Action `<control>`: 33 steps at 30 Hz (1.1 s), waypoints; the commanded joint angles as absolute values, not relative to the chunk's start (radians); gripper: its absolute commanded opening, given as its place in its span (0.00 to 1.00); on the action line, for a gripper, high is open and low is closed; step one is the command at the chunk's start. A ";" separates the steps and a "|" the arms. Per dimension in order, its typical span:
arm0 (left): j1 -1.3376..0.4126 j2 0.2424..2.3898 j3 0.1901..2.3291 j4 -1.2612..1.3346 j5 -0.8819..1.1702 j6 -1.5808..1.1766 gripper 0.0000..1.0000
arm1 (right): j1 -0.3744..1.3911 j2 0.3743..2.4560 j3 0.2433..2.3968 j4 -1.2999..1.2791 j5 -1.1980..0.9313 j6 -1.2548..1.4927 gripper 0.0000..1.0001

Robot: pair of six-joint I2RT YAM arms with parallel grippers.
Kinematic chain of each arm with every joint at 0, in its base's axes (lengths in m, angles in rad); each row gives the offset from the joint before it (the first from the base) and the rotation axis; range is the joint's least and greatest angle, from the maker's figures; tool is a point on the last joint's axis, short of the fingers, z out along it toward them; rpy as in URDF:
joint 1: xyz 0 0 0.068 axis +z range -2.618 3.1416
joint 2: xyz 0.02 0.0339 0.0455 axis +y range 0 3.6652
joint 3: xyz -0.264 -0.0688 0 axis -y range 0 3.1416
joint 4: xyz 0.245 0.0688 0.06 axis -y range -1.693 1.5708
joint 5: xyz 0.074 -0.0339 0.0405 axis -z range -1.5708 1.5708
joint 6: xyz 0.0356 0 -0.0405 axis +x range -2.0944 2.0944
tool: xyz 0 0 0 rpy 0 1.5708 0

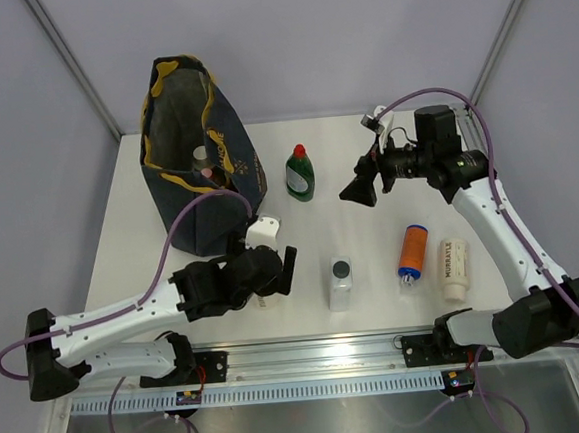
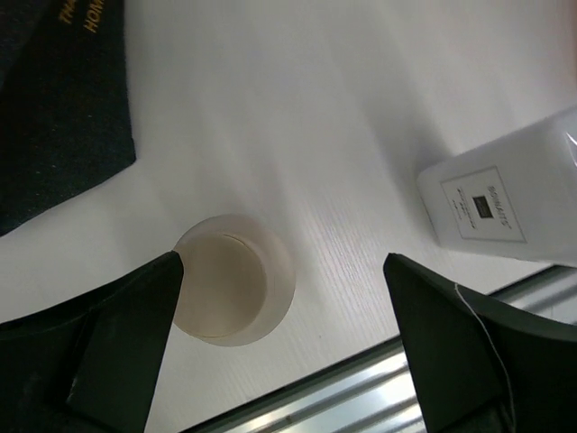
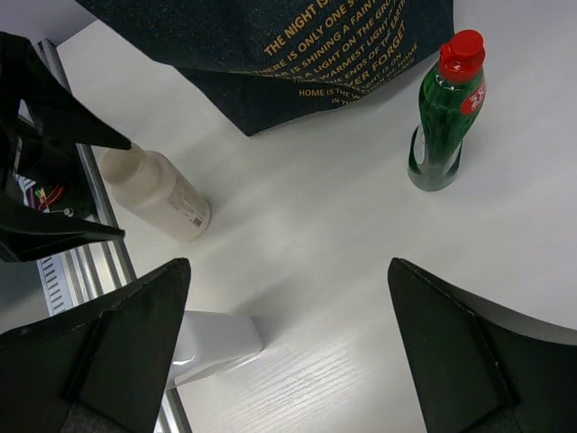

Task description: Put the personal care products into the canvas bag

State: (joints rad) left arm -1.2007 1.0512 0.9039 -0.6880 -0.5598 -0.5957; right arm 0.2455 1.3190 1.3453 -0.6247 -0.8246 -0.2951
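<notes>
The navy canvas bag [image 1: 189, 154] [image 3: 270, 45] with mustard trim stands at the back left, and a pale bottle top [image 1: 201, 155] shows in its mouth. On the table are a green bottle with a red cap [image 1: 299, 173] [image 3: 446, 113], a clear whitish bottle [image 1: 341, 283] [image 2: 505, 203] [image 3: 212, 343], an orange bottle with a clear cap [image 1: 412, 253] and a cream tube [image 1: 454, 269]. My left gripper [image 1: 279, 275] [image 2: 281, 271] is open over a cream bottle [image 2: 233, 280] [image 3: 153, 191], which sits by its left finger. My right gripper [image 1: 359, 186] [image 3: 288, 271] hangs open and empty above the table's middle.
A metal rail [image 1: 320, 354] [image 2: 361, 388] runs along the near table edge, close to the left gripper and the cream bottle. Grey walls close the back and sides. The left arm's fingers [image 3: 54, 180] show at the left of the right wrist view.
</notes>
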 commanded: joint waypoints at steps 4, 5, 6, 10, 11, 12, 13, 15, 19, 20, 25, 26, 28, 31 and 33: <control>-1.206 1.121 0.919 -0.745 -0.664 -0.698 0.99 | 0.236 1.262 1.284 -0.604 -0.848 -0.287 0.99; -1.206 1.109 0.923 -0.753 -0.692 -0.710 0.99 | 0.236 1.255 1.281 -0.606 -0.848 -0.287 0.99; -1.207 1.098 0.926 -0.752 -0.696 -0.707 0.99 | 0.236 1.253 1.273 -0.609 -0.848 -0.287 0.99; -1.207 1.031 0.923 -0.713 -0.680 -0.663 0.99 | 0.236 1.247 1.255 -0.610 -0.847 -0.287 1.00; -1.207 1.017 0.919 -0.704 -0.667 -0.651 0.99 | 0.236 1.247 1.250 -0.609 -0.847 -0.290 1.00; -1.210 0.991 0.914 -0.687 -0.654 -0.637 0.99 | 0.236 1.246 1.247 -0.609 -0.844 -0.288 1.00; -1.216 0.977 0.908 -0.680 -0.640 -0.623 0.99 | 0.236 1.247 1.247 -0.609 -0.844 -0.290 0.99; -1.219 0.950 0.884 -0.664 -0.603 -0.615 0.99 | 0.236 1.247 1.244 -0.609 -0.844 -0.290 1.00; -1.226 0.870 0.833 -0.669 -0.572 -0.633 0.99 | 0.238 1.255 1.246 -0.611 -0.844 -0.293 0.99; -1.224 0.864 0.825 -0.681 -0.580 -0.649 0.99 | 0.236 1.259 1.244 -0.609 -0.844 -0.293 0.99; -1.224 0.916 0.795 -0.747 -0.600 -0.731 0.99 | 0.236 1.275 1.239 -0.604 -0.853 -0.284 1.00; -1.224 0.952 0.795 -0.752 -0.609 -0.742 0.99 | 0.236 1.278 1.239 -0.601 -0.854 -0.282 0.99; -1.218 0.991 0.804 -0.772 -0.626 -0.785 0.99 | 0.236 1.281 1.239 -0.601 -0.854 -0.284 1.00; -1.177 1.064 0.815 -0.804 -0.626 -0.833 0.99 | 0.236 1.284 1.238 -0.604 -0.850 -0.288 1.00; -1.151 1.091 0.816 -0.810 -0.614 -0.850 0.99 | 0.236 1.282 1.233 -0.604 -0.850 -0.288 0.99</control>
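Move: The cream bottle stands on the table about 3 cm behind the left hand and 3 cm to its left, its middle some 11 cm below. The white bottle is about 13 cm right and 3 cm back of the hand. The canvas bag's middle lies roughly 19 cm ahead and 14 cm left, near hand height. From the right hand, the cream bottle is about 21 cm left, 16 cm back and 23 cm below. With no contact to be seen yet, the left hand heads for the cream bottle, jaws wide open: a small dip forward, then back and up about 2 cm while drifting left, then down more than 5 cm towards the cap, ending some 4 cm farther left and 4 cm lower, turned about 10 degrees counter-clockwise. The right hand settles 3 cm down and slightly back, then waits open. ##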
